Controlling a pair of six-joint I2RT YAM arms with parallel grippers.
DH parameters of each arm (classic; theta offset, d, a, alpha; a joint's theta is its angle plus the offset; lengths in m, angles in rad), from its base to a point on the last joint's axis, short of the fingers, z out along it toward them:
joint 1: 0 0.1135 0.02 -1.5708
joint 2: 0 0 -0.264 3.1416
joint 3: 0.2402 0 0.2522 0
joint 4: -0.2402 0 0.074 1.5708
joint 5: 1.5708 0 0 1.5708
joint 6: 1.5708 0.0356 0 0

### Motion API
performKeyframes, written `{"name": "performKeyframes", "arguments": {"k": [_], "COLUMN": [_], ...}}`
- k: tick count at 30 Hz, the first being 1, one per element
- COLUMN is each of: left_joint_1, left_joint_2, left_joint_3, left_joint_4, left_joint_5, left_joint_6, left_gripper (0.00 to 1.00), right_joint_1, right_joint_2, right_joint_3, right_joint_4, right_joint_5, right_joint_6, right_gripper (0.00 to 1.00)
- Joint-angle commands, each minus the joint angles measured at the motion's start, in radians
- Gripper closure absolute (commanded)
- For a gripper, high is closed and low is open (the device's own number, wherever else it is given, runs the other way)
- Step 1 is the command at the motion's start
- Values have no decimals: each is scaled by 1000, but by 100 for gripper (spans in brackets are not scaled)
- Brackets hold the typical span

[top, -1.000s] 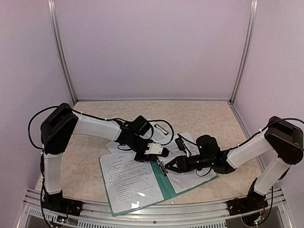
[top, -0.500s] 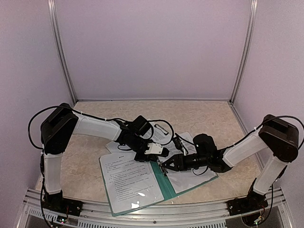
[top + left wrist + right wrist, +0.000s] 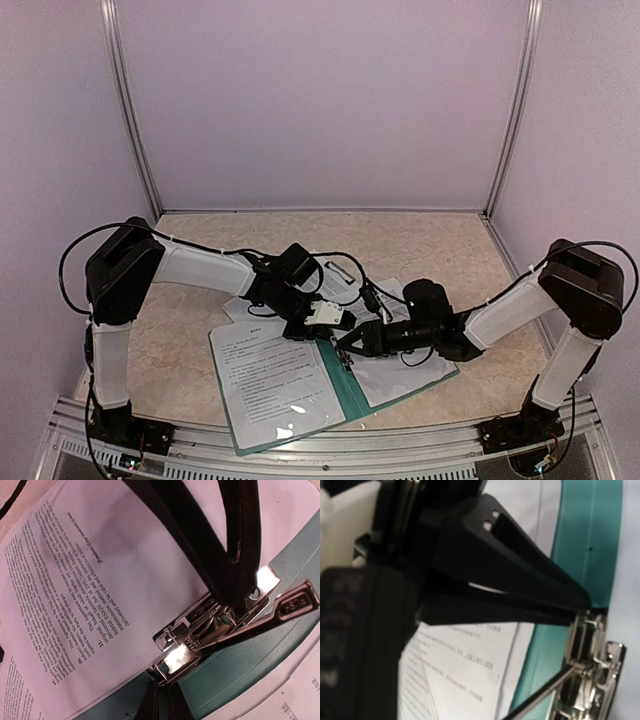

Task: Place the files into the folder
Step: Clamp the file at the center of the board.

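Observation:
The teal folder [image 3: 338, 385] [image 3: 260, 655] [image 3: 590, 530] lies open near the table's front edge. Printed files [image 3: 270, 385] [image 3: 100, 580] [image 3: 465, 670] lie on both of its halves. A metal clip [image 3: 343, 355] [image 3: 200, 630] [image 3: 592, 670] sits at the spine with its lever raised. My left gripper [image 3: 338, 328] [image 3: 162, 687] is shut, its tips right at the clip's near end; its metal edge is between them. My right gripper [image 3: 350, 344] [image 3: 577, 614] reaches in from the right, its black fingers [image 3: 240, 540] touching the clip's far end. The gap between them is not visible.
More loose sheets [image 3: 395, 295] lie behind the folder under the arms. Black cables [image 3: 345, 262] loop above them. Enclosure walls stand on three sides, and a metal rail [image 3: 300, 440] runs along the front edge.
My right gripper has slid left along the spine onto the clip and its jaws have narrowed. The left arm and the papers have not moved.

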Motion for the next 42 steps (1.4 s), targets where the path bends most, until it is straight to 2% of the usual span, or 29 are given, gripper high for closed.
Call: {"name": "performKeyframes", "arguments": {"k": [1,25,42], "left_joint_1": [-10,-11,-11], "left_joint_2": [46,50,59], "left_joint_3": [-34,-31,-22], "left_joint_4": [-74,-79,-96], "left_joint_5": [-29,-36,-39], "left_joint_6": [-36,-36,-38], "left_gripper": [100,100,100], "right_joint_1": [6,20,32], "right_joint_2": [29,49,0], "right_joint_3": [18,-12,-35], "right_joint_4": [24,73,-73], "right_joint_5": [-13,-28,35], "right_joint_6": [16,56,-32], "right_gripper": [64,79,90]}}
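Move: The raised lever's push tab lies about 2 cm back of the right hand point, level sideways and some 1 cm lower. The clip's far end is about 5 cm ahead of that hand, 3 cm left and 5 cm below; the left page's middle is roughly 7 cm back and 13 cm left, the right page's some 4 cm ahead and 11 cm right, both 6 cm down. From the left hand, the tab is about 7 cm back, 3 cm right and 3 cm up. The right hand's fingers close around the clip lever by its push tab, going from over a third open to nearly shut; the hand first edges left under 1 cm, then eases back along the lever and down, about 1 cm each way. The left hand stays put, its shut fingertips still on the clip's far end. ##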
